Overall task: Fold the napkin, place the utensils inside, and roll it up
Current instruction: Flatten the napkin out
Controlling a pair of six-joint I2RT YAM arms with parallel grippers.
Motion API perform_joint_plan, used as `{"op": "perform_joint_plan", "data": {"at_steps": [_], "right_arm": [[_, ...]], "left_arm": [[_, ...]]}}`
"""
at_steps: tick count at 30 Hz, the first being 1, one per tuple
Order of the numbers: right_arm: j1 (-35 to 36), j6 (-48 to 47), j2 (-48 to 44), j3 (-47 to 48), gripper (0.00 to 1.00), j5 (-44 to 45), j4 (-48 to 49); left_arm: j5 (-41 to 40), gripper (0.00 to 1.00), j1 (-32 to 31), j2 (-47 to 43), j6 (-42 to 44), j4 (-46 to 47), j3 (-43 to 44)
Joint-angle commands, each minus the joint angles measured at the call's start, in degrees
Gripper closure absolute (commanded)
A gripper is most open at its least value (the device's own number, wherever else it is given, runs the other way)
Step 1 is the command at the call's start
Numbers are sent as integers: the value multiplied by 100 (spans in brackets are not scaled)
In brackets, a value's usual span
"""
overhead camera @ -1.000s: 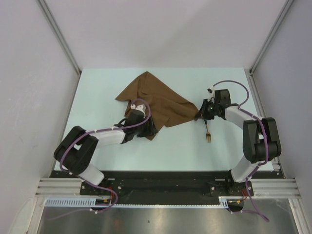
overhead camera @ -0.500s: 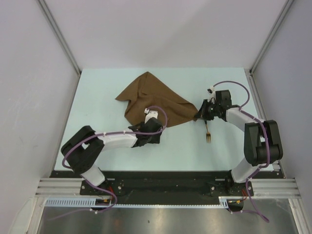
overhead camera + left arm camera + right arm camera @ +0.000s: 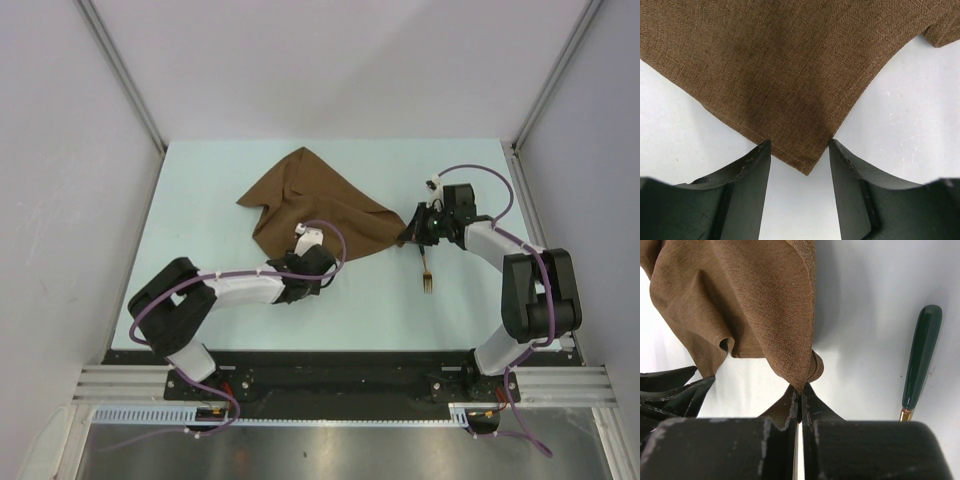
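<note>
The brown napkin (image 3: 310, 205) lies crumpled on the pale table (image 3: 200, 200). Its near corner (image 3: 807, 167) points in between the fingers of my left gripper (image 3: 799, 145), which straddle it without clamping; this gripper (image 3: 322, 268) is open and low at the cloth's near edge. My right gripper (image 3: 801, 387) is shut on the napkin's right corner, and the cloth (image 3: 755, 305) bunches up from the pinch. In the top view that gripper (image 3: 408, 238) sits at the napkin's right tip. The fork (image 3: 427, 272) lies flat just beside it, with its dark green handle (image 3: 922, 355) to the right of the jaws.
Grey walls with metal posts close the table on the left, the back and the right. The black base rail (image 3: 330, 375) runs along the near edge. My left gripper's dark fingers (image 3: 670, 390) show at the left edge of the right wrist view.
My left gripper has turned at the napkin's near corner, and its jaws have narrowed somewhat. The right gripper, napkin corner and fork have stayed put.
</note>
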Motion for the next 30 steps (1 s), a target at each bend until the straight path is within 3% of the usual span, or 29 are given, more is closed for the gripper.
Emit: {"op": "perform_joint_plan", "data": {"at_steps": [1,6,10,15,21,26,30], "right_arm": [[-34,15,-214,-16,100,-42,82],[-26,-2,-249,1,100,2,21],[-26,15,-293,1,100,19,12],[-34,16,-371,89,100,2,-50],[132,-54,-696,326,100,185,-199],[624,-125,-1381,773,100,827,-567],[1116,-169,-2328,1169,100,1616,-893]], "left_arm": [[51,48,-91,123,103,-267,-104],[69,54,-100,185,-135,-566,-147],[165,67,-100,167,-354,-531,-454],[96,100,-100,220,-460,-548,-578],[-641,100,-100,-543,-469,-671,-631],[-1897,100,-109,-2166,-171,-1049,-105],[-3013,100,-100,-3504,853,-682,195]]}}
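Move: My left hand, fingers half open and pointing steeply down, straddles the napkin's near corner, which lies right at it, about 1 cm below. From there the far corner is some 29 cm ahead and 3 cm left, and the fork about 6 cm ahead and 21 cm right. My right hand already holds the napkin's right corner; from it the near corner lies roughly 16 cm left, 10 cm back and 7 cm below. I close my left fingers on the near corner while sinking barely half a centimetre, and once it is pinched I sweep it left and swiftly up, about 10 cm up and 6 cm left. My right hand keeps its grip and rises about 10 cm too, drifting some 3 cm left near the end; both wrists tip their fingers up by about 15 degrees. ##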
